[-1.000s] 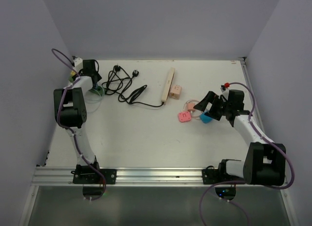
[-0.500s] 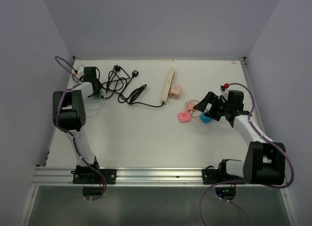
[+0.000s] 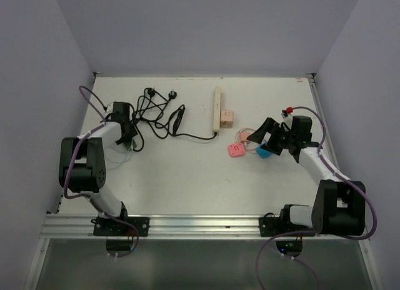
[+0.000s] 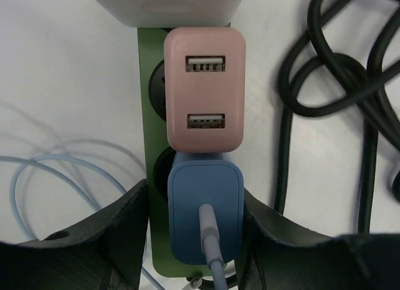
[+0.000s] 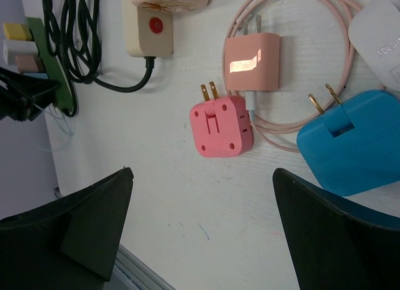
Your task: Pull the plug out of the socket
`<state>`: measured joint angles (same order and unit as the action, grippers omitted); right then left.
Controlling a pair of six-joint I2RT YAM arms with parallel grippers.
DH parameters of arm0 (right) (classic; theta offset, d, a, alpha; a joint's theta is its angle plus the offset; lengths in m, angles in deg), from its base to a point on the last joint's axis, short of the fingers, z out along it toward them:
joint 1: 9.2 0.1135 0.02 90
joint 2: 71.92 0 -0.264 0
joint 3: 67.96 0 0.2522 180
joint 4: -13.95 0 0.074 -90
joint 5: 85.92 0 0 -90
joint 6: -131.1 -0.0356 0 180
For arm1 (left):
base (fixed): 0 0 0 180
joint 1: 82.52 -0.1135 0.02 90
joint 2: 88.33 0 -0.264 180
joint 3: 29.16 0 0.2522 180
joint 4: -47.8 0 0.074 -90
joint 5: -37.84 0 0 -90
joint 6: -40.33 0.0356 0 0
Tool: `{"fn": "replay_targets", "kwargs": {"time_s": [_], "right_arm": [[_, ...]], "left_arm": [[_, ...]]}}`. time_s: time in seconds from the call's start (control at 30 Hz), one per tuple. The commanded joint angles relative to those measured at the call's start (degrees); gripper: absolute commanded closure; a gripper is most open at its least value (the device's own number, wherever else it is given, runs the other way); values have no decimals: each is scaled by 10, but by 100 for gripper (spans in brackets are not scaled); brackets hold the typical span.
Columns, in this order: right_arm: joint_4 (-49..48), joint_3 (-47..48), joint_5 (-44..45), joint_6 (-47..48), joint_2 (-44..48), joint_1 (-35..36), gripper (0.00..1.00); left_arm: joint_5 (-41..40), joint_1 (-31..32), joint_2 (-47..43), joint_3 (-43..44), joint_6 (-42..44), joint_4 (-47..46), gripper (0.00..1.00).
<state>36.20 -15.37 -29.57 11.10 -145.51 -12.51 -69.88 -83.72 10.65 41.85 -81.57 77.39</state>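
The socket (image 4: 153,115) is a dark green strip lying lengthwise in the left wrist view. Plugged into it are a white plug (image 4: 162,5), a pink USB charger (image 4: 204,90) and a blue plug (image 4: 203,202) with a grey cable. My left gripper (image 4: 195,240) straddles the strip's end. Its right finger presses the blue plug, and its left finger lies at the strip's left edge with a sliver of green showing. In the top view this gripper (image 3: 127,139) sits at the table's left. My right gripper (image 5: 201,172) hangs open above the adapters.
Black cords (image 3: 156,109) lie tangled right of the socket, running to a beige power strip (image 3: 217,109) with a pink cube (image 3: 226,119) beside it. A red adapter (image 5: 222,125), pink charger (image 5: 251,62) and blue adapter (image 5: 356,143) lie under the right gripper. A light blue cable (image 4: 62,171) loops left.
My left gripper has narrowed round the blue plug and moved from the far left corner toward the near side, dragging the socket. The black cords and beige strip shifted. The right arm stayed still.
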Motion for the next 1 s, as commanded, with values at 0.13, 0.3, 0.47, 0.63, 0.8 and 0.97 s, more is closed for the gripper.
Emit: {"fn": "replay_targets", "kwargs": {"time_s": [0.13, 0.3, 0.47, 0.63, 0.8, 0.97], "right_arm": [[-20, -2, -17, -6, -3, 3, 2], [-24, -2, -17, -7, -7, 5, 2], [-23, 3, -15, -3, -8, 8, 2], [-10, 11, -2, 18, 5, 29, 2], [4, 39, 35, 56, 9, 102, 2], [13, 97, 96, 83, -22, 213, 4]], "left_arm": [[72, 105, -145, -134, -8, 84, 47], [126, 171, -200, -156, -32, 74, 40], [147, 283, -193, -135, -46, 57, 23], [159, 320, -200, -106, -39, 52, 9], [164, 322, -237, -73, -27, 59, 1], [112, 319, -229, -28, 9, 117, 0]]}}
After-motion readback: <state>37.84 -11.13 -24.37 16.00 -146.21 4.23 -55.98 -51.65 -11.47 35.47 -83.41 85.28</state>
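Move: The left hand, low over the table, still has the blue plug at the near end of the green socket strip between its fingers; the clear patch of table it is taking this to lies about 7 cm back and 7 cm to its right. The pink USB plug sits on the strip roughly 4 cm ahead and 4 cm left, and the black cable tangle about 9 cm ahead and 10 cm right. From the right hand, the blue plug is some 55 cm left, 4 cm ahead and 8 cm lower, while the loose pink adapter lies about 8 cm left, 2 cm ahead and 9 cm below. The left hand drags the green strip by its blue-plug end back and to the right at table height, then opens its fingers wide to let go and carries on rightwards clear of it, some 22 cm to the right in all, turning about 40 degrees clockwise and finally rising about 7 cm while easing slightly forward. Late on, the right hand, open and above the table, starts left towards the strip by about 7 cm, turning some 15 degrees counter-clockwise. ##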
